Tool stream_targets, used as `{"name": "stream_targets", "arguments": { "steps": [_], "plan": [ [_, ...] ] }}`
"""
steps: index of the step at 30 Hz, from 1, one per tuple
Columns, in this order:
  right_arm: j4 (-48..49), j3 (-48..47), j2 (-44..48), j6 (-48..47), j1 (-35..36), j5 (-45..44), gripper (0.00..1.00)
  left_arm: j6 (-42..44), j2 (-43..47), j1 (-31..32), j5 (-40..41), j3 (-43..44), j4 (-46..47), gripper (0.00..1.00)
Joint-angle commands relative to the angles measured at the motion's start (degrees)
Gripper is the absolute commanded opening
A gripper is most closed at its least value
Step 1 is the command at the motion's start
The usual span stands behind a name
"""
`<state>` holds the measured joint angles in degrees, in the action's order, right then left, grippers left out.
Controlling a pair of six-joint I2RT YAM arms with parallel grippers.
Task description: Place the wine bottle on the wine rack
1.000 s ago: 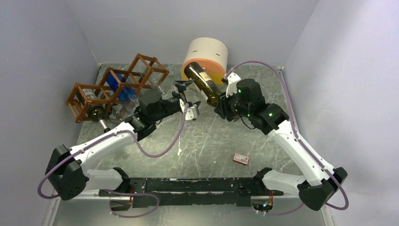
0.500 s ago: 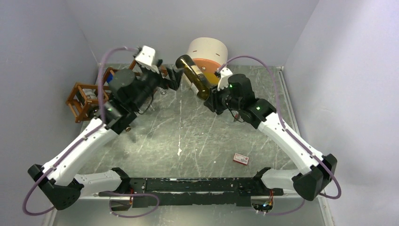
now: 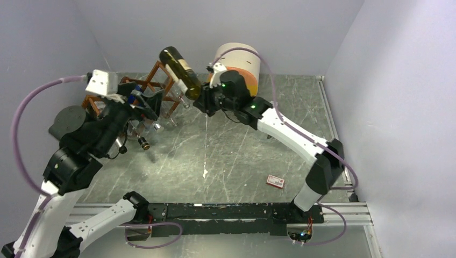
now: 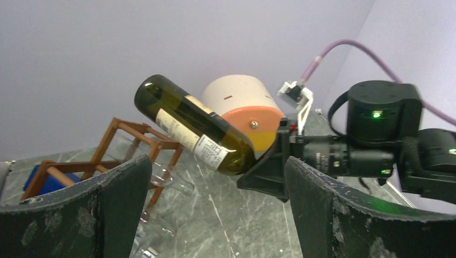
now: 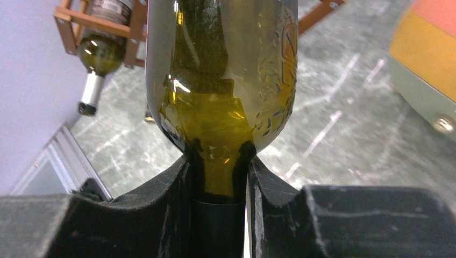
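Note:
The wine bottle (image 3: 179,68) is dark green with a pale label and hangs tilted in the air, base up and to the left. My right gripper (image 3: 201,98) is shut on its neck (image 5: 219,177). The bottle's base sits just above the right end of the wine rack (image 3: 163,79), a reddish-brown lattice partly hidden behind my left arm. In the left wrist view the bottle (image 4: 193,126) lies beyond my open, empty left gripper (image 4: 218,180), with the rack (image 4: 134,142) below left. My left gripper (image 3: 146,103) hovers in front of the rack.
A round cream-and-orange cabinet (image 3: 239,63) stands at the back behind my right wrist. The rack holds other bottles: a dark one (image 5: 99,54) and clear ones (image 4: 172,183). A small red box (image 3: 275,181) lies on the table at the front right.
My right arm has carried the bottle left and upward from in front of the cabinet to above the rack. My left arm has swung up and back to the left, still open.

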<state>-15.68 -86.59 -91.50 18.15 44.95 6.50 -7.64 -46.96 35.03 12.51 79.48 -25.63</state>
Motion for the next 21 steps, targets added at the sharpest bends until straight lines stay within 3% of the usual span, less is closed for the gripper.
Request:
{"name": "stream_targets", "arguments": {
  "steps": [1, 10, 21],
  "plan": [
    [14.46, -9.06, -5.71, 2.48, 2.59, -1.78, 0.0, 2.76, 2.0, -0.23, 3.88, -1.06, -3.05, 0.97],
    [9.26, -29.48, -23.09, 3.46, 4.21, -2.35, 0.0, 1.79, 1.03, -0.24, 6.99, -0.07, -6.73, 0.97],
    [2.79, -42.28, -34.85, 3.81, 4.81, 1.23, 0.0, 1.15, 2.34, -0.17, 7.5, -2.19, -6.21, 0.97]
  ]
}}
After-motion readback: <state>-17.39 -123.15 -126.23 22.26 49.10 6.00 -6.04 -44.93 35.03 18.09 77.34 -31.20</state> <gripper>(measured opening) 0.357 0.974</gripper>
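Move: The right hand holds the wine bottle by its neck, base up and outward. The wine rack's open upper spot lies about 19 cm left of it, 16 ahead and 17 below. From this hand the blue bottle is some 30 cm left and 14 ahead, the racked clear bottle 15 left and 20 ahead, and the drawer box 10 right and 23 ahead. From the empty left hand, the spot is about 25 cm ahead, 2 left and 35 below. Sweeping left by about 14 cm and forward by about 7, the right hand carries the wine bottle towards the wine rack, sinking some 4 cm mostly near the end. Its fingers keep their hold on the neck and the wrist barely turns. The left hand, open and empty, sinks about 3 cm and edges 2 cm left. ##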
